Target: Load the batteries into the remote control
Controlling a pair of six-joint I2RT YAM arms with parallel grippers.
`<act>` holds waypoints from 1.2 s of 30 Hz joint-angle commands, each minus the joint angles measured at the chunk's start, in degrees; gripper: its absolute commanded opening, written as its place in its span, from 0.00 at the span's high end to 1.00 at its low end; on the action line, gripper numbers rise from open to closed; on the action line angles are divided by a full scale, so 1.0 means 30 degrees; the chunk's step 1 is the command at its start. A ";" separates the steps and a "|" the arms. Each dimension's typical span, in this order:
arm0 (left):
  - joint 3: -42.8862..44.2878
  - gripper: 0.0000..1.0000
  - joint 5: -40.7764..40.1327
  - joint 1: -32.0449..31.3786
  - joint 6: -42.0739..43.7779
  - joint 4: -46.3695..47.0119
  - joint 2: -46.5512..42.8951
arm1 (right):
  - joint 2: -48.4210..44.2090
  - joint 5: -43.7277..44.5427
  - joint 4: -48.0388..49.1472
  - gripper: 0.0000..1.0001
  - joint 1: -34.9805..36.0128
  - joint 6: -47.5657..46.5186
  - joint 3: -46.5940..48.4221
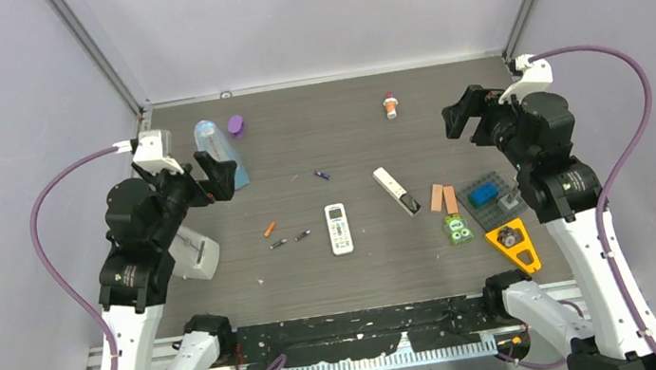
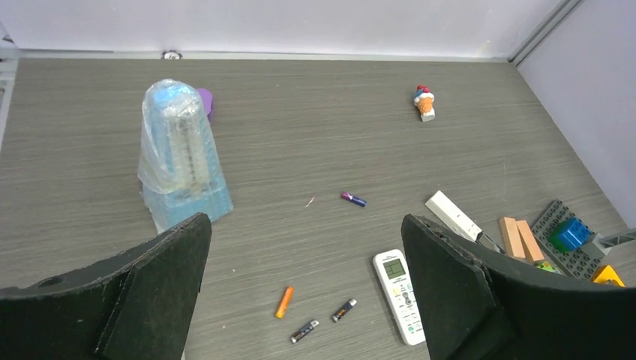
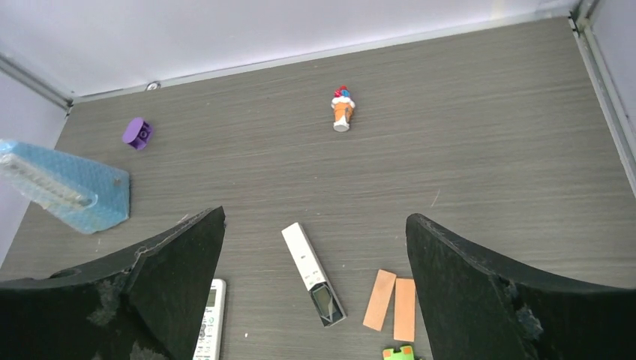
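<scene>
The white remote control (image 1: 339,228) lies face up mid-table; it also shows in the left wrist view (image 2: 399,296) and partly in the right wrist view (image 3: 210,322). Two dark batteries (image 1: 277,243) (image 1: 301,235) and an orange battery (image 1: 270,229) lie left of it, also in the left wrist view (image 2: 304,331) (image 2: 344,310) (image 2: 283,301). A purple battery (image 1: 322,175) (image 2: 353,199) lies farther back. My left gripper (image 1: 213,176) is open and empty, raised at the left. My right gripper (image 1: 465,112) is open and empty, raised at the right.
A plain white bar with a black tip (image 1: 397,190) (image 3: 313,274) lies right of the remote. A blue wrapped pack (image 1: 220,153), purple piece (image 1: 236,125), little toy ice cream cone, clear cup (image 1: 194,253), two tan blocks (image 1: 443,198), grey plate with blue brick (image 1: 488,195), orange triangle (image 1: 516,246).
</scene>
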 commanded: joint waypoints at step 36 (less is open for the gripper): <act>-0.3889 0.00 -0.4363 -0.3993 -0.5204 -0.0146 0.1028 | 1.4162 1.0472 -0.0931 0.06 1.7177 0.8833 0.1560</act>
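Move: The remote control lies about 27 cm to the right hand's left, 3 cm ahead and some 34 cm below. Left of the remote and level with it are a near dark battery at 9 cm and a far dark battery at 14 cm; the white box is about 15 cm to the remote's right and 8 cm farther out. From the left hand, the remote is roughly 19 cm right, 7 cm ahead and 34 cm below. Sweeping left and steeply down, the right hand travels about 25 cm across and 21 cm down towards the remote, drawing back slightly while its open fingers tip some 30 degrees further down. The left hand also sinks, about 11 cm, swinging right and then partly back left, fingers open and tilting down; neither touches anything. ##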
